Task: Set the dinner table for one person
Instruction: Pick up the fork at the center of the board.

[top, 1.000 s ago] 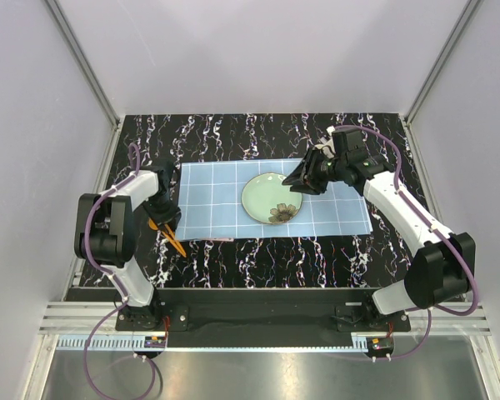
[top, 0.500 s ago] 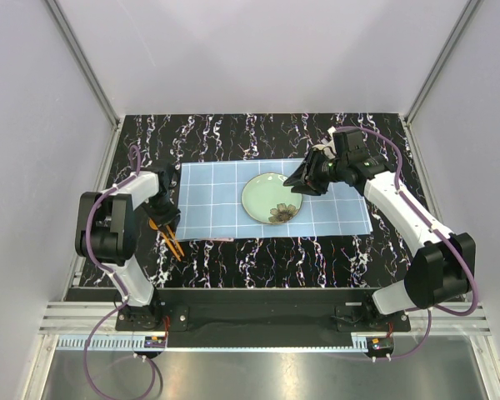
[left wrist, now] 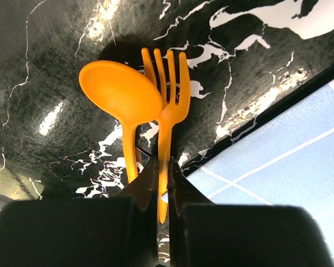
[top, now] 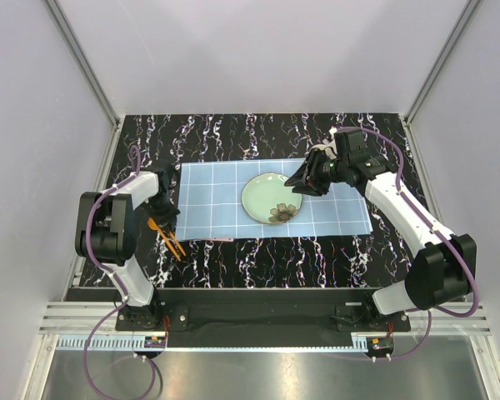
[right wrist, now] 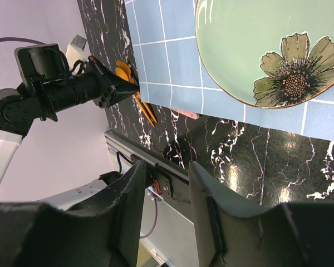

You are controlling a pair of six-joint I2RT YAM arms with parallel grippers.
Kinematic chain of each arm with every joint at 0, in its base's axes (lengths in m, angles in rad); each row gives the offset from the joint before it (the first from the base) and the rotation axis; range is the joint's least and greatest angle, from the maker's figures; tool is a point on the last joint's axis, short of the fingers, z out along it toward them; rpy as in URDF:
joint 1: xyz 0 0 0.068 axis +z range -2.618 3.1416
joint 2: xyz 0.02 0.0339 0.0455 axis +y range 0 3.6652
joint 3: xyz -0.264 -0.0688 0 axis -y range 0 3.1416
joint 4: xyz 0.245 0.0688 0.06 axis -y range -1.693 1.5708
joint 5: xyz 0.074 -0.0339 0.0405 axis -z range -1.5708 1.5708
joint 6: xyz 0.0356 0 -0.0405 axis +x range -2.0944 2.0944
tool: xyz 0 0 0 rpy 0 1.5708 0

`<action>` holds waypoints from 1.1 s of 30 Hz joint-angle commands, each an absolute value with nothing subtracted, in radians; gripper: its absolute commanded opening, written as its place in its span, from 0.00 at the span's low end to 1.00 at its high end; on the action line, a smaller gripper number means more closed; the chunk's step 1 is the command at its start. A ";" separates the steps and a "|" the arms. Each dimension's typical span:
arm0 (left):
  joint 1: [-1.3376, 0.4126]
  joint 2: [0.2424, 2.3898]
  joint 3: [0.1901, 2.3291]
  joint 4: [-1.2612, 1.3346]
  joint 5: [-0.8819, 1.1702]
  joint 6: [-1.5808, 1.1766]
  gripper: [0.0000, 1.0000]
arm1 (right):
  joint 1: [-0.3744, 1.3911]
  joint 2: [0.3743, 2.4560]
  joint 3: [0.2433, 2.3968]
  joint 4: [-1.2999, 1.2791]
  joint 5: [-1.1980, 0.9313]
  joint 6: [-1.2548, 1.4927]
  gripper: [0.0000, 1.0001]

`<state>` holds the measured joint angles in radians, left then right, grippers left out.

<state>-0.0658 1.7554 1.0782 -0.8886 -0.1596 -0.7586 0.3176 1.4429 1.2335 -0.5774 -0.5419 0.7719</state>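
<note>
On the black marble dinner table [top: 258, 133] lies a light blue gridded placemat [top: 333, 212] with a green flower plate [top: 267, 196] in its middle. Just off the mat's left edge lie an orange fork [left wrist: 170, 94] and an orange spoon [left wrist: 119, 97], side by side, heads touching. My left gripper [left wrist: 162, 167] is shut on the fork's handle; the spoon's handle runs outside the left finger. In the top view the left gripper [top: 164, 218] sits low over the orange utensils [top: 170, 237]. My right gripper [top: 302, 181] hovers open and empty above the plate's far right rim.
The right wrist view shows the plate [right wrist: 267, 50], the placemat [right wrist: 172, 61], the left arm [right wrist: 61, 94] and the table's near metal rail [right wrist: 150, 161]. Grey walls and aluminium posts close in the table on three sides.
The left gripper's jaws have closed onto the fork's handle. The right arm has barely moved.
</note>
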 commanded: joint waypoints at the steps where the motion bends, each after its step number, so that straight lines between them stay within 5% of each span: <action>1: -0.061 1.764 1.088 -0.859 -0.156 -0.718 0.00 | 0.310 1.416 1.236 -0.580 -0.551 0.770 0.44; 20: -0.067 1.700 1.212 -0.859 -0.052 -0.480 0.00 | 0.311 1.447 1.224 -0.545 -0.569 0.802 0.44; 33: -0.067 1.597 1.307 -0.949 -0.267 -0.491 0.00 | 0.311 1.431 1.204 -0.532 -0.568 0.818 0.43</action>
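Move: The left fingers are already shut on the fork's handle just below its head, tines pointing forward-left; the fork's middle is some 2 cm back and 1 cm right of them. The spoon lies against its left side, middle about 3 cm back and 1 cm left, its bowl overlapping the tines. The plate is about 30 cm right and 7 cm ahead, the knife's handle end 16 cm right and 4 cm back. From the right hand the fork is about 32 cm left, 6 cm back, 20 cm below. Keeping its pinch on the fork's handle, the left hand first draws it forward and a little up, away from the spoon, some 3.5 cm forward while turning about 15 degrees clockwise. It then pauses briefly in its forward travel and goes mostly straight up, ending about 6 cm higher than it began, with the fingertips swinging some 10 degrees forward. ##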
